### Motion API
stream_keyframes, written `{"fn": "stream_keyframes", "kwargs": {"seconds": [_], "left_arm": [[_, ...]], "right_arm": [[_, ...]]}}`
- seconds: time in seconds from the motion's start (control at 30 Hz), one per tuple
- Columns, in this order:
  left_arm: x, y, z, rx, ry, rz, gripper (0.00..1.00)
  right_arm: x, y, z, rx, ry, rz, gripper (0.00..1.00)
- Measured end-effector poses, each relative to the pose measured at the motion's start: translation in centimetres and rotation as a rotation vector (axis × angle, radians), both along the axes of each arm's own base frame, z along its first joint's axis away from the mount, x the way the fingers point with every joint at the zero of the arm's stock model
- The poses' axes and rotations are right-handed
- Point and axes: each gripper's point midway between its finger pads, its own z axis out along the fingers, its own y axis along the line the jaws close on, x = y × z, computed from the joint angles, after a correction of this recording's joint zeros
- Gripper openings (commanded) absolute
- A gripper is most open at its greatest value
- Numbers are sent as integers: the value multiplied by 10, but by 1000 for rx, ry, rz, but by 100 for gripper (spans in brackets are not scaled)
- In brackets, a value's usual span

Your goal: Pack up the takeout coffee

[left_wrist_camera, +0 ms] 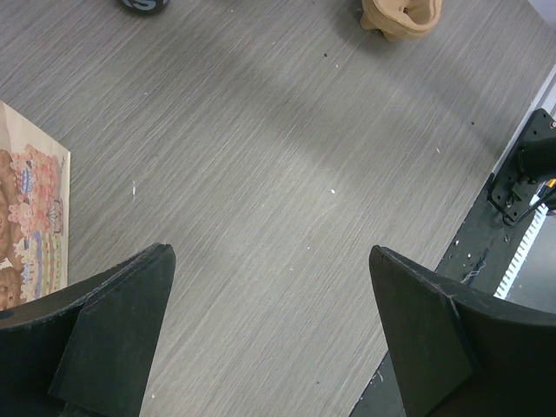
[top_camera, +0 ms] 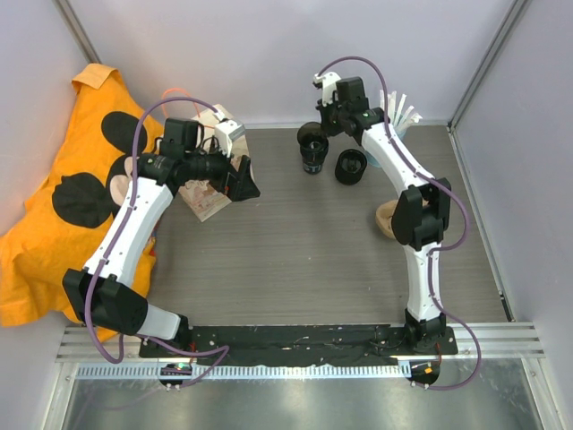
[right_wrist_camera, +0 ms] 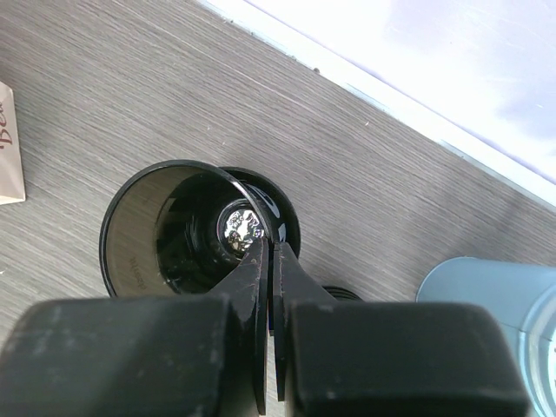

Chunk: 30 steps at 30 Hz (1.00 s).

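A black takeout coffee cup (right_wrist_camera: 143, 234) hangs just above a second black cup (right_wrist_camera: 282, 217) in the right wrist view. My right gripper (right_wrist_camera: 268, 248) is shut on its thin rim, one finger inside and one outside. From above, that gripper (top_camera: 317, 133) sits over the tall black pair (top_camera: 312, 150) at the table's back, and another black cup (top_camera: 351, 167) stands to their right. My left gripper (top_camera: 243, 183) is open beside the printed paper bag (top_camera: 209, 202), with only bare table between its fingers (left_wrist_camera: 130, 304).
A light blue cup of white straws (top_camera: 400, 112) stands behind the right arm. The tan pulp tray (top_camera: 385, 220) lies partly under that arm's elbow. An orange cloth with black spots (top_camera: 63, 197) covers the left side. Walls close the back and both sides.
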Motion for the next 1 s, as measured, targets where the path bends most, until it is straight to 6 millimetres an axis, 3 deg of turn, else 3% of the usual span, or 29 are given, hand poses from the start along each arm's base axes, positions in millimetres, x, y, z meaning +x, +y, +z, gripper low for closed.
{"fn": "stream_keyframes", "kwargs": {"seconds": [0.67,0.83,1.0], "left_arm": [[0,0,0,-1,2,2,100],[0,0,0,-2,2,3,100],[2,0,2,-10,6,18,100]], "right_arm": [[-13,3,38,72,-13,-1,1],[-25,1,74,107,-58,4,1],[-50,1,121,158,-104,43,1]]}}
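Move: The right hand grips the rim of the upper black cup, and the lower cup stands beneath it, its middle some 3 cm to the hand's left, level fore and aft, and 10 cm down. The black lids are about 6 cm right, 2 cm back and 13 cm down; the blue straw holder is roughly 13 cm right, 2 cm ahead and 9 cm down. From the idle left hand the lower cup lies around 24 cm ahead, 18 cm right and 17 cm below. Straight up, creeping at first and then fast, the right hand draws the upper cup out of the lower one, rising about 12 cm in all; over the last part it also pulls back some 5 cm. The shut fingers keep their pinch on the rim while the wrist tilts roughly 10 degrees, its left side and fingertips lifting. ##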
